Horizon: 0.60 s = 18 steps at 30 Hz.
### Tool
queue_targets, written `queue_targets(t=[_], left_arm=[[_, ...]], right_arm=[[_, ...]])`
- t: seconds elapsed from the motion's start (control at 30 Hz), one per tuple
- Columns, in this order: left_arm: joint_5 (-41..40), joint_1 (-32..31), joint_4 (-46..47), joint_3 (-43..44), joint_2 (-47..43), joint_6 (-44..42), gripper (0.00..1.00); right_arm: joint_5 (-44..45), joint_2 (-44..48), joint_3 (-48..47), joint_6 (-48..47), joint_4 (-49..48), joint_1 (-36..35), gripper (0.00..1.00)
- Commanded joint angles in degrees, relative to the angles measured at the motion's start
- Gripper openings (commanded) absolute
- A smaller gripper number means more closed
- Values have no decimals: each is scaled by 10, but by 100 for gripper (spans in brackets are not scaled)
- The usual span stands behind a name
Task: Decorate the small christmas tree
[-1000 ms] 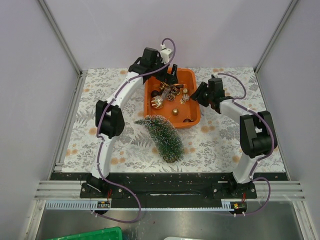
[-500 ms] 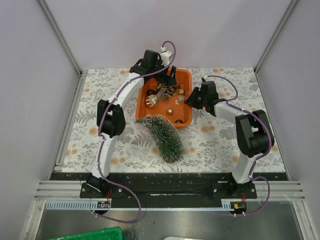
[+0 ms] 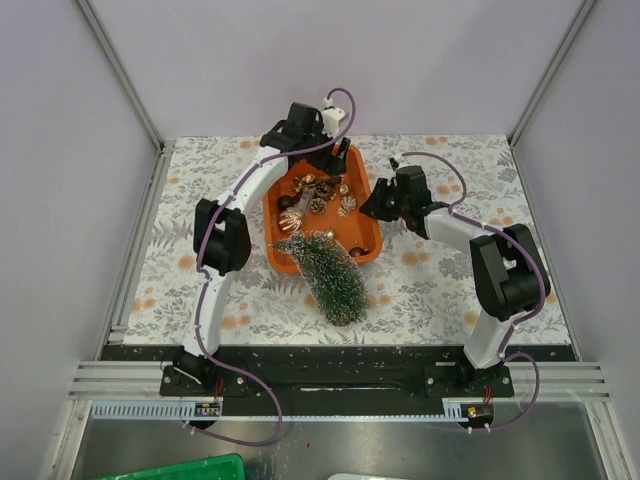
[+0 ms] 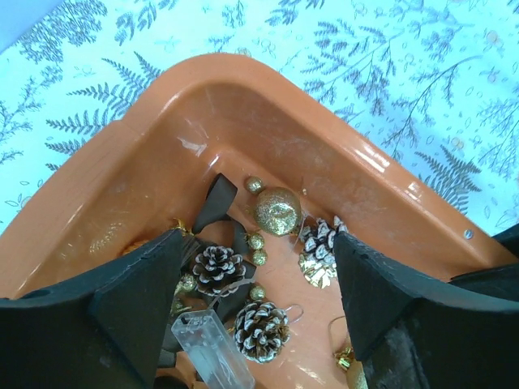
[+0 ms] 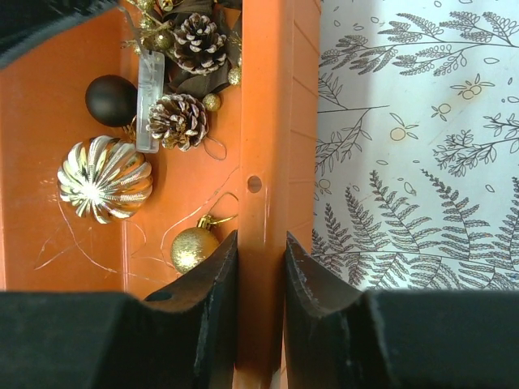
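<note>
The small christmas tree [image 3: 330, 275] stands upright on the table, its narrow tip hiding part of the near side of the orange tray [image 3: 370, 238]. My right gripper [image 3: 372, 207] is shut on the tray's right rim [image 5: 263, 162], one finger inside the tray and one outside. My left gripper [image 3: 335, 165] hangs open over the tray's far corner. Between its fingers [image 4: 138, 300] lie two frosted pinecones [image 4: 217, 269] and a clear plastic box [image 4: 211, 348], untouched. A gold glitter ball [image 4: 277, 211] rests just beyond them.
In the tray lie a ribbed gold ball [image 5: 105, 178], a dark ball [image 5: 111, 99], a small gold glitter ball [image 5: 193, 248] and more pinecones [image 5: 177, 120]. Fern-patterned cloth [image 3: 440, 280] covers the table. Walls close in the left, right and far sides.
My right gripper closed on the tray's rim and pushed the tray left, turning it as its near side slid along behind the tree. The left gripper followed over the tray's far corner.
</note>
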<state>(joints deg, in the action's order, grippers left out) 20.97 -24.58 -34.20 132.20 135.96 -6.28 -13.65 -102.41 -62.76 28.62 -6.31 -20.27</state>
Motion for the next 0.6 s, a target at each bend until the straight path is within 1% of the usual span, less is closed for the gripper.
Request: queue_targets(t=[0.0, 0.17, 0.3, 0.37, 0.43, 0.47, 0.57], left_arm=[[-7, -3, -3, -20, -24, -44, 78], [1, 3, -9, -44, -37, -67, 70], [12, 12, -12, -51, -42, -67, 69], [7, 14, -10, -52, -40, -71, 65], [5, 14, -4, -52, -39, -69, 51], [5, 14, 0, -51, -38, -68, 41], [2, 14, 11, -44, -39, -56, 17]], right_arm=[[-19, 44, -3, -37, -74, -6, 27], [-16, 45, -5, -41, -74, -6, 27], [-17, 46, -3, -40, -78, -5, 26], [-22, 48, 0, -38, -83, -6, 25], [-26, 49, 1, -38, -84, -6, 24], [-27, 49, 1, -39, -85, -6, 24], [-25, 48, 1, -40, -85, -6, 23]])
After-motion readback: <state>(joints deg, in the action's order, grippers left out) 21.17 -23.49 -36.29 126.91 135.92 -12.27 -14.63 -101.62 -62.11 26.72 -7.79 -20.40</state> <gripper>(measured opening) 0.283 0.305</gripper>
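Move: The frosted pine cone in the ribbon cluster lies some 7 cm below the left hand and about 2 cm to its left, neither ahead nor back. On the same tray floor, the glitter ball is about 5 cm to the right of that cone, level with it; the second pine cone is 4 cm back of it and 1 cm farther left. From the right hand, the frosted pine cone is about 7 cm ahead, 11 cm left and 7 cm below. The right hand keeps its pinch on the tray's right rim and stays in place, while the left hand sinks about 4 cm towards the frosted pine cone and its ribbon, drifting some 2 cm left and slightly back. Once down, the left fingers close from wide to mostly shut over the cluster; whether they touch it can't be seen. ##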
